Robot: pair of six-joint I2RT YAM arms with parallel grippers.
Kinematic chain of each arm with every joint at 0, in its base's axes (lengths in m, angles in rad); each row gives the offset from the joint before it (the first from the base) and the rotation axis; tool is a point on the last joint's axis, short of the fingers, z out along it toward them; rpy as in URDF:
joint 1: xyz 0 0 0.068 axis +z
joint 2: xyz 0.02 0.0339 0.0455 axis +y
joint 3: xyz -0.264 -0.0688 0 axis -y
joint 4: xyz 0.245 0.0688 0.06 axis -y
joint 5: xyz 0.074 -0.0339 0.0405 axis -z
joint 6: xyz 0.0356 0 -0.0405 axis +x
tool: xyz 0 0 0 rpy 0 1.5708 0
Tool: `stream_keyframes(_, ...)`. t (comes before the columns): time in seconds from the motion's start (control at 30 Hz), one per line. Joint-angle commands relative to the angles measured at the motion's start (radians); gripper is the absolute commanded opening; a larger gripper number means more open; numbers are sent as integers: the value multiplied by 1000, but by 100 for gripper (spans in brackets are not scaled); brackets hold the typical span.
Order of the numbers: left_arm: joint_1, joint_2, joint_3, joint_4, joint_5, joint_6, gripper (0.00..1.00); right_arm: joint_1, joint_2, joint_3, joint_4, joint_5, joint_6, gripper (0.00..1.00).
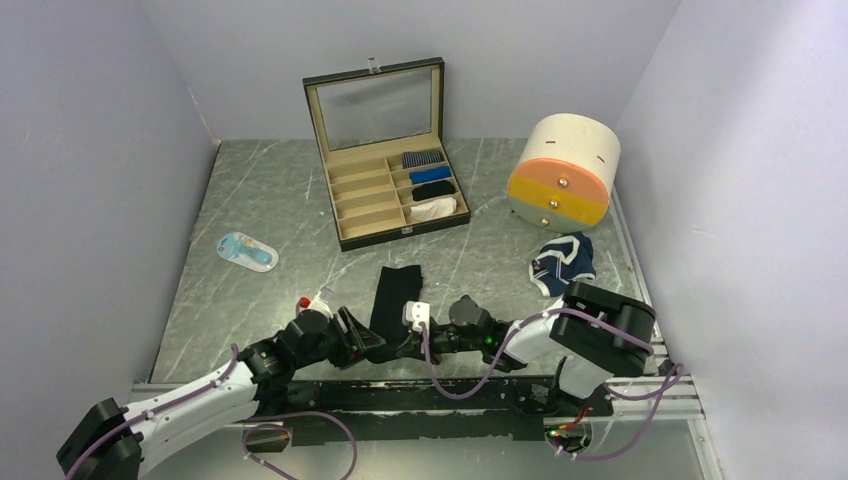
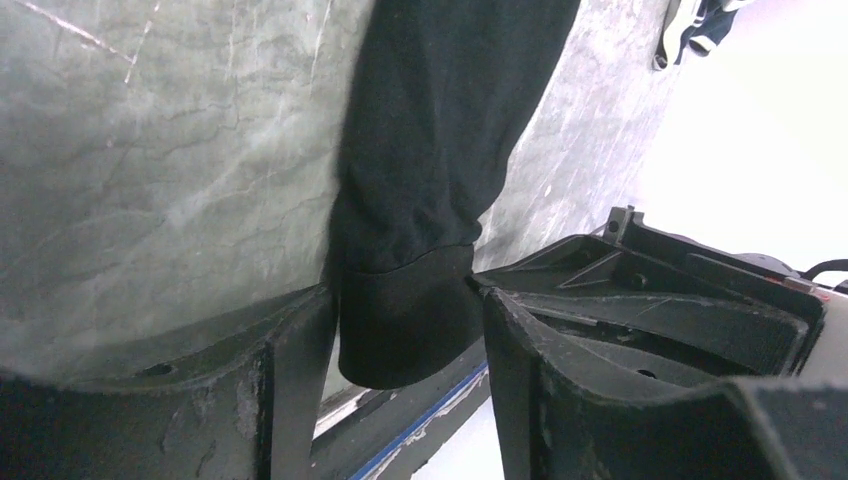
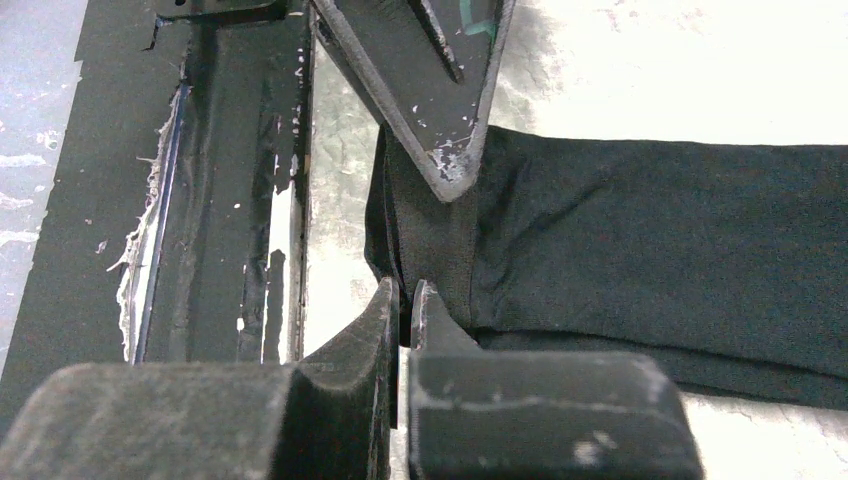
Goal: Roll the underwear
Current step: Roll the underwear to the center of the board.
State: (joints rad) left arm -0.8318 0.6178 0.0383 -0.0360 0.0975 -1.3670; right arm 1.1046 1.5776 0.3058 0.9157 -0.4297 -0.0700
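The black underwear (image 1: 396,292) lies folded into a long strip near the table's front edge, its waistband end (image 2: 405,330) hanging toward the arms. My left gripper (image 1: 370,338) is open, its fingers (image 2: 300,370) straddling that end on both sides. My right gripper (image 1: 405,343) is shut, pinching the waistband's corner (image 3: 430,250) between its tips (image 3: 405,295). One left fingertip (image 3: 450,165) rests on the cloth's other edge. The navy underwear with white trim (image 1: 563,262) lies crumpled at the right, apart from both grippers.
An open compartment box (image 1: 365,195) stands at the back with rolled bundles in its right column. A round cream drawer unit (image 1: 563,170) stands at the back right. A blue-and-white item (image 1: 246,250) lies at the left. The black rail (image 3: 220,200) borders the table's front edge.
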Motion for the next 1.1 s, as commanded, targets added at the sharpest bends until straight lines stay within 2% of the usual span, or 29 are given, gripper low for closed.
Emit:
stream_keyframes(0.0, -3, -10, -98, -156, 26, -25, 60, -6, 10, -15, 68, -19, 15, 0)
stream_keyframes(0.1, -1, -24, -107, -144, 25, -31, 51, -6, 6, -30, 96, -48, 0, 0)
stream_keyframes(0.2, -2, -9, -96, -139, 10, -27, 40, 0, -9, -37, 78, -78, -66, 7)
stream_keyframes(0.3, -3, 26, -88, -118, 2, -25, 29, 30, -47, -32, -4, -46, -188, 16)
stream_keyframes(0.37, -2, 54, -89, -91, 2, -24, 22, 57, -80, -11, -102, 12, -273, 28)
stream_keyframes(0.4, -2, 67, -88, -78, 2, -25, 20, 74, -91, 3, -145, 47, -312, 44)
stream_keyframes(0.43, -2, 80, -89, -68, 2, -25, 19, 91, -103, 13, -183, 85, -345, 48)
stream_keyframes(0.6, -2, 119, -85, -38, 2, -21, 14, 176, -142, 34, -276, 274, -517, 53)
stream_keyframes(0.8, -1, 103, -88, -52, -1, -23, 11, 264, -127, 30, -332, 471, -710, 54)
stream_keyframes(1.07, -2, 45, -99, -94, -10, -35, 11, 316, -97, -5, -292, 536, -870, 52)
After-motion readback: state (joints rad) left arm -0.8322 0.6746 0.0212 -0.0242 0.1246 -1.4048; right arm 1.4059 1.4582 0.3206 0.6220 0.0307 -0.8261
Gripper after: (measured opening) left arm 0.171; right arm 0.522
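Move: The near end of the underwear, folded up a little, sits almost at both hands: about 2 cm right, 1 cm back and 2 cm below the left hand's open fingers. From the right hand, which still pinches its right edge, its middle is some 2 cm left, level fore and aft, 2 cm down. The flat part's middle lies about 8 cm beyond that end, roughly 3 cm below both hands; the compartment box stands about 34 cm ahead of the left hand, 3 cm right. The underwear's near end changes hands: the left fingers sink about 1.5 cm, ease back a little and close on its left edge, pinching the fold and then holding it nearly still. The right fingers open and let go of the right edge as that hand draws back some 2 cm, then comes forward again, sinking slightly and edging left while it rolls about 50 degrees around its leftward-pointing fingers, which end astride that edge. ##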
